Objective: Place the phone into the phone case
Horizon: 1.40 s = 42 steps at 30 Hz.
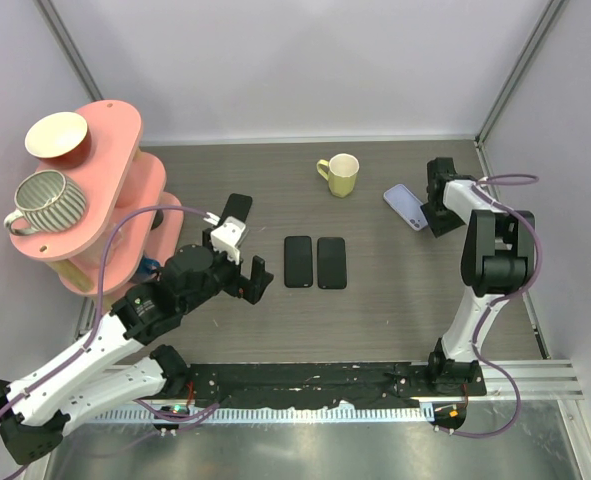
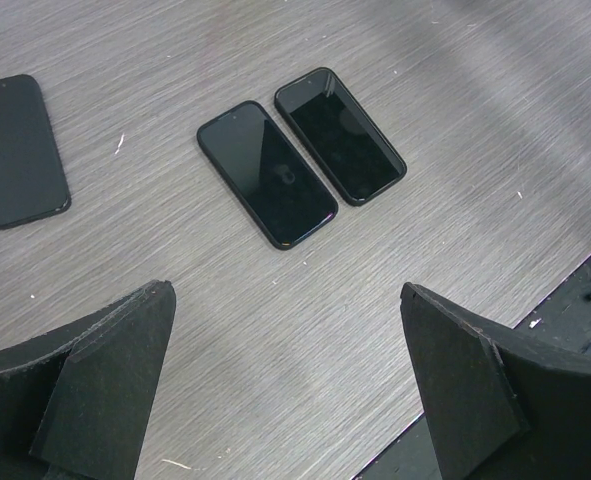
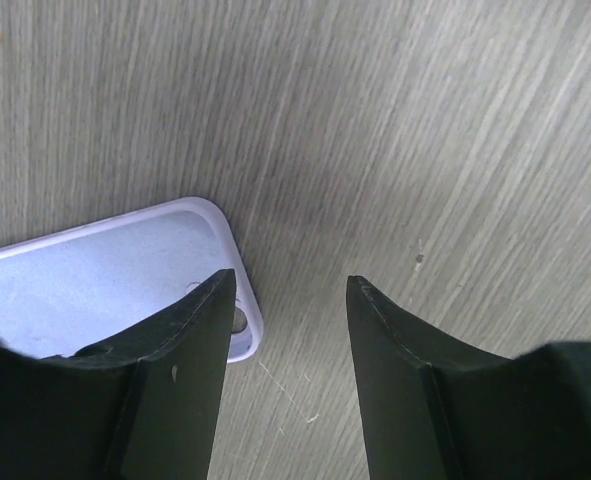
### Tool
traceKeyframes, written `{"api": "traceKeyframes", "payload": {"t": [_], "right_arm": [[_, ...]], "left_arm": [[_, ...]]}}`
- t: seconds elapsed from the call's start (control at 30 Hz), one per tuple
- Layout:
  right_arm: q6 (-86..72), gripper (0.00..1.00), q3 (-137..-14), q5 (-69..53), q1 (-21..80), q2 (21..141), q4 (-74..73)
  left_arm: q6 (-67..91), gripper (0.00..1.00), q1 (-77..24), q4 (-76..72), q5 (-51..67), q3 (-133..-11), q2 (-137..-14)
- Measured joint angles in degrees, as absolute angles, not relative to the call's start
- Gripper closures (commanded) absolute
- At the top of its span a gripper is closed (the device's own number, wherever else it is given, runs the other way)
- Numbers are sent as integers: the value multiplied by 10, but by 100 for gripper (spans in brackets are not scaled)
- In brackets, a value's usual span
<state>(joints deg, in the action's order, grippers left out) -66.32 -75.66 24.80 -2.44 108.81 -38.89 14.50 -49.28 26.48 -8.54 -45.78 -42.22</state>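
Observation:
Two black phones (image 1: 298, 261) (image 1: 332, 262) lie side by side, screens up, mid-table; the left wrist view shows them as well (image 2: 267, 172) (image 2: 340, 135). A third flat black slab (image 1: 237, 208) (image 2: 15, 150) lies further left. The lavender phone case (image 1: 405, 206) (image 3: 105, 280) lies open side up at the back right. My left gripper (image 1: 245, 272) (image 2: 287, 300) hangs wide open over bare table just left of the phone pair. My right gripper (image 1: 433, 208) (image 3: 290, 280) is open at the case's right end, one finger over its corner and the other over the table.
A yellow mug (image 1: 340, 174) stands at the back between phones and case. A pink three-tier stand (image 1: 105, 190) at the left carries a striped mug (image 1: 45, 200) and a bowl (image 1: 57, 135). The black base rail (image 1: 315, 380) runs along the near edge.

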Motion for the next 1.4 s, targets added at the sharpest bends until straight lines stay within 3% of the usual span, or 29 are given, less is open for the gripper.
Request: {"api": "traceKeyframes", "payload": {"t": [0.27, 0.33, 0.43, 0.47, 0.83, 1.17, 1.4], "right_arm": [[-657, 52, -779, 234, -24, 1126, -375], [-655, 62, -781, 234, -24, 1129, -373], [-646, 98, -783, 231, -24, 1132, -364], [-635, 99, -786, 230, -25, 1133, -361], [-396, 99, -794, 215, -31, 1130, -333], [-171, 99, -551, 10, -17, 896, -195], [3, 99, -496, -45, 143, 786, -110]], "left_arm": [[145, 0, -495, 265, -85, -458, -422], [145, 0, -495, 265, -85, -458, -422], [144, 0, -496, 265, -85, -458, -422], [144, 0, -496, 265, -86, -458, -422], [143, 0, -498, 265, -98, -457, -419], [136, 0, -498, 245, -177, -424, -317], [127, 0, -498, 221, -214, -412, -267]]}}
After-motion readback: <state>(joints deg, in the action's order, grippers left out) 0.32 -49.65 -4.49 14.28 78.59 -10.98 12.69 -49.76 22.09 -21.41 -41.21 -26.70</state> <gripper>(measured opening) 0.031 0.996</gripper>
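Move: The lavender phone case lies about 8 cm left and 6 cm ahead of the right hand, some 2 cm lower, its near end beside the open fingers. From that hand the mug is 27 cm left and 12 ahead, the nearer black phone 28 left and 11 back. From the left hand the case lies roughly 39 cm right, 27 ahead and 21 below. Right fingers pinch the case end, swinging it counter-clockwise about 16 cm left and up; left hand rises leftward. ##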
